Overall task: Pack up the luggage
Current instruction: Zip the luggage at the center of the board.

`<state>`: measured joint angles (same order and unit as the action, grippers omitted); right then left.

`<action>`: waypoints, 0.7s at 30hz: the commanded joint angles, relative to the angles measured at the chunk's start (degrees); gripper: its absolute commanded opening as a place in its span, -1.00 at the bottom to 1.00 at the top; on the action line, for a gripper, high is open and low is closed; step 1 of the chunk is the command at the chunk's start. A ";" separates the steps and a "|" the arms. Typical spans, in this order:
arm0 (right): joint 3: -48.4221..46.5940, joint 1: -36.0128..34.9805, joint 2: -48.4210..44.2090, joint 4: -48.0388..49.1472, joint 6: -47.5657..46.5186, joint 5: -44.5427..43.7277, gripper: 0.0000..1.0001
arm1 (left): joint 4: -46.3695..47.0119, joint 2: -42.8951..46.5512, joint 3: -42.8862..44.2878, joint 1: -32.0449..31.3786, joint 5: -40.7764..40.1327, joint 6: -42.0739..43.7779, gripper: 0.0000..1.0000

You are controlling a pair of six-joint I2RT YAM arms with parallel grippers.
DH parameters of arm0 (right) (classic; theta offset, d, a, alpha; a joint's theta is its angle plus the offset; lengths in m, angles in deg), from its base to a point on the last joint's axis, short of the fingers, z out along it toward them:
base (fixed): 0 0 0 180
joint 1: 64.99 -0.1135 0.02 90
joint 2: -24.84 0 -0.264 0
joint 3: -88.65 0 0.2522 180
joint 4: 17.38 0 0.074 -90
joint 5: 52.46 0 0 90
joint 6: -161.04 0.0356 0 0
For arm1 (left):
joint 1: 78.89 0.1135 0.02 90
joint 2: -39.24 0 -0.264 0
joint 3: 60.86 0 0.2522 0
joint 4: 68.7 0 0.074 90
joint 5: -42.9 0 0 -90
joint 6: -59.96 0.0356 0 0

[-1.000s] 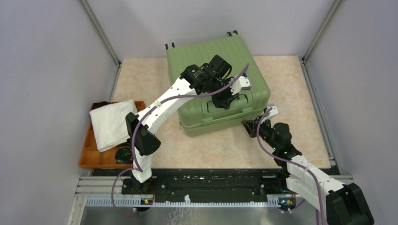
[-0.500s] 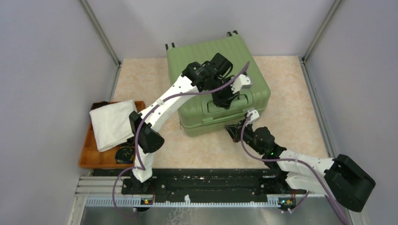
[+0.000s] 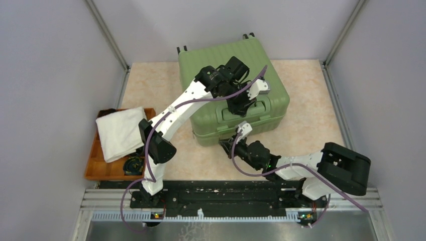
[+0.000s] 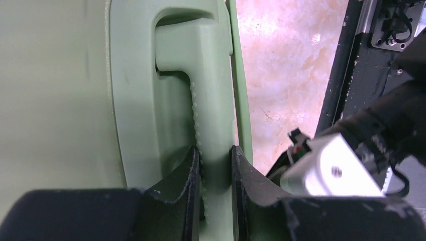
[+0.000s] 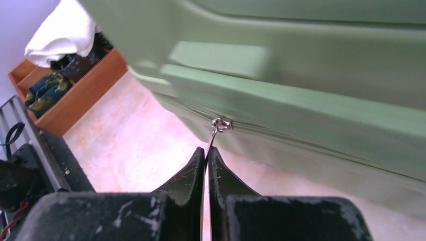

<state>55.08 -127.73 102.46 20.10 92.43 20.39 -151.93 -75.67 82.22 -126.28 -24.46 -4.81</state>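
The luggage (image 3: 221, 60) lies flat and shut on the table, a light-green ribbed hard shell. My left gripper (image 3: 241, 108) reaches over its lid and is shut on the green side handle (image 4: 213, 100), one finger on each side of the bar, as the left wrist view shows (image 4: 215, 150). My right gripper (image 3: 226, 144) sits low at the luggage's near edge, close to its front left corner. In the right wrist view it (image 5: 206, 149) is shut on the thin metal zipper pull (image 5: 216, 131), which hangs from the seam of the luggage (image 5: 301, 65).
An orange-brown tray (image 3: 95, 168) stands at the table's left edge with a folded white towel (image 3: 119, 131) and dark items in it; the tray (image 5: 85, 98) also shows in the right wrist view. Grey walls enclose the table. The black base rail (image 3: 216, 193) runs along the near edge.
My right arm has swept left along the luggage's near edge, from the front right corner toward the front left, still pinching the zipper pull. The left gripper has stayed on the handle.
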 commanded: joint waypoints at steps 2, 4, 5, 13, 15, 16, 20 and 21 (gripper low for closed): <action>-8.27 -6.68 6.07 8.17 -2.99 7.77 -1.00 | 21.57 2.34 6.21 -0.08 2.67 2.50 -1.00; -10.74 -7.93 8.60 7.40 -3.79 8.80 -1.00 | 21.58 2.35 6.28 -0.06 2.46 2.55 -1.00; -11.91 -8.50 9.81 7.04 -4.24 9.43 -1.00 | 21.57 2.38 6.30 -0.06 2.40 2.63 -1.00; -21.08 -12.01 17.87 3.03 -7.07 13.02 -1.00 | 22.34 2.09 6.55 -0.15 2.50 2.56 -1.00; -23.21 -12.14 19.29 1.83 -7.61 14.05 -1.00 | 22.58 1.98 6.61 -0.23 2.56 2.47 -1.00; -24.30 -12.15 20.00 1.12 -7.96 14.53 -1.00 | 22.66 1.91 6.62 -0.24 2.59 2.45 -1.00; -29.23 -12.14 23.15 -1.90 -9.17 16.24 -1.00 | 23.32 1.50 7.08 -0.63 2.77 2.39 -1.00; -30.09 -12.15 23.83 -2.33 -9.25 16.22 -1.00 | 23.33 1.27 7.46 -0.79 2.78 2.30 -1.00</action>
<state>32.61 -134.99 123.36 15.62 83.60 21.53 -152.90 -75.67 82.57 -126.22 -24.99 -4.89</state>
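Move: Ahead of the right fingers, which already pinch the cord of the zipper slider, the slider sits about 3 cm out and 1 cm left, 1 cm up. The luggage's near left corner lies roughly 12 cm left and 3 cm ahead at about that height; the handle is some 11 cm ahead, 8 cm right and 8 cm up. From the left hand, already on the handle, that corner is about 20 cm left, 8 cm back and 9 cm down. Pulling the zipper slider by its cord, the right hand runs about 11 cm left along the luggage's near side to the near left corner, easing back slightly before edging forward again and slowing as it goes. It turns some 10 degrees counter-clockwise with a small sideways tilt, fingers staying shut on the cord. The left hand keeps its grip on the handle, holding still. ##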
